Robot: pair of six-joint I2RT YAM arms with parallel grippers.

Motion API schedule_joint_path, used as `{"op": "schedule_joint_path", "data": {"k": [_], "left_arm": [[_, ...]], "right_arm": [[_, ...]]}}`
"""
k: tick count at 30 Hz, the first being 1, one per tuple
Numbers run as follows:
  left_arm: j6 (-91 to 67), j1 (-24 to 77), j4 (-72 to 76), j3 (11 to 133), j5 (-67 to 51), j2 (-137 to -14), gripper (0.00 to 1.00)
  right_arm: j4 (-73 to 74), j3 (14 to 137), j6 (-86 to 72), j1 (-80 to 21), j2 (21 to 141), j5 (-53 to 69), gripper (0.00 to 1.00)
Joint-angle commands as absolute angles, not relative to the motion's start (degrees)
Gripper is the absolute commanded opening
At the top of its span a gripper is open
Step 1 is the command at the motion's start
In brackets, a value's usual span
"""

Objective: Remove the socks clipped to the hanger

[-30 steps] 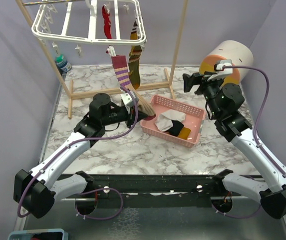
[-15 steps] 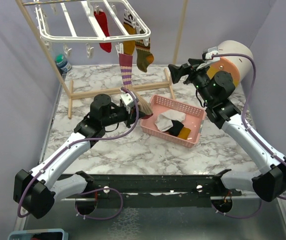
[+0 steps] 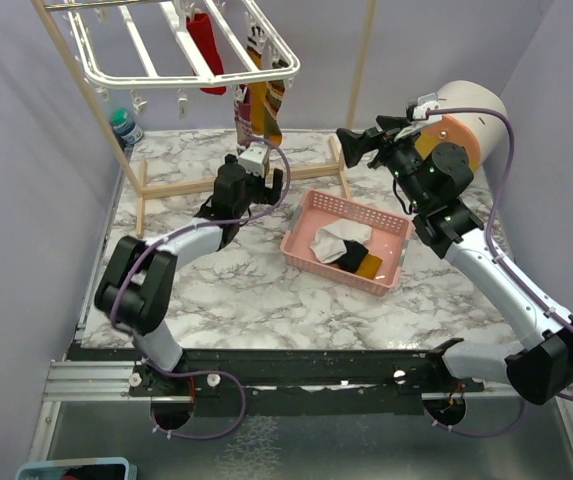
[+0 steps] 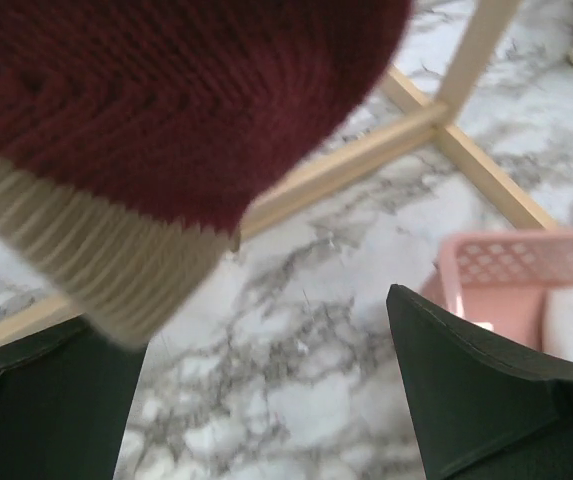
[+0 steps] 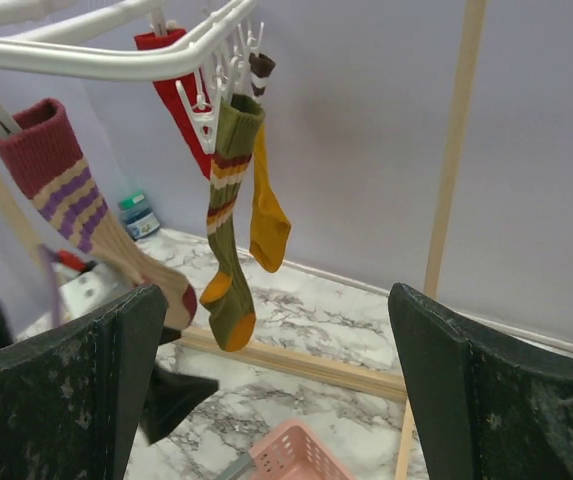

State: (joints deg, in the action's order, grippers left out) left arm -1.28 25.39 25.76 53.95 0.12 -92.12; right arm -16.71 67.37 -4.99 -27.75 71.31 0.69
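The white hanger (image 3: pixel 191 65) hangs tilted at the back left and also shows in the right wrist view (image 5: pixel 116 62). Clipped to it are a red sock (image 3: pixel 206 50), a maroon-and-purple striped sock (image 5: pixel 66 190), an olive striped sock (image 5: pixel 228 230) and a mustard sock (image 5: pixel 266 210). My left gripper (image 3: pixel 256 170) is open just under the striped sock; its maroon toe with beige ribbing (image 4: pixel 156 120) hangs over the left finger, not pinched, with the gripper (image 4: pixel 256 320) open below it. My right gripper (image 3: pixel 349 143) is open and empty, raised facing the socks (image 5: pixel 276 300).
A pink basket (image 3: pixel 398 258) right of centre holds white, black and mustard socks; it shows in the left wrist view (image 4: pixel 526 265). The wooden pole frame (image 3: pixel 341 165) stands at the back. A bottle (image 3: pixel 123 125) sits back left, an orange-and-white cylinder (image 3: pixel 461 115) back right.
My left arm has swung from beside the basket to the back, under the striped sock. The hanger and its socks have swung. My right gripper rose toward the socks a second ago, then held.
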Motion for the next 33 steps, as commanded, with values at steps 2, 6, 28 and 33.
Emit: {"op": "schedule_joint_path", "data": {"k": [2,6,28,33], "left_arm": [[-4.04,22.74,40.56,65.33,-2.28,-104.31,0.99],[-4.00,21.58,41.26,69.63,-6.42,-108.56,0.99],[-6.55,21.01,45.65,66.58,-13.74,-108.28,0.99],[-7.27,21.07,47.58,59.06,-10.97,-102.35,0.99]], "right_arm": [[-15.10,66.66,-2.70,-27.80,67.87,-1.01,1.00],[-14.58,65.73,-1.15,-27.82,66.94,-2.95,1.00],[-15.54,64.87,-1.57,-27.80,68.13,-2.04,1.00],[-15.93,64.47,-2.15,-27.82,68.12,-0.98,1.00]]}}
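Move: The purple-striped sock hangs above the open left hand; its middle is about 6 cm ahead, 6 cm to the left and 13 cm up, with the foot hanging down close over the fingers. The green-striped sock hangs roughly 10 cm farther out than that one and nearly straight ahead of the hand. The pink basket lies some 17 cm to the left hand's right, 10 cm back and 17 cm below. From the right hand, the purple-striped sock is about 23 cm left, 5 cm ahead and 8 cm lower. Forward, fast at first, the left hand reaches about 8 cm in by the foot of the purple-striped sock, then rises some 4 cm while easing to its right, and at the last starts to sink and draw back slightly. Its fingers stay wide open and tip up about 10 degrees, with the left side dipping as much. The right hand shifts under 2 cm, rightward and back. ##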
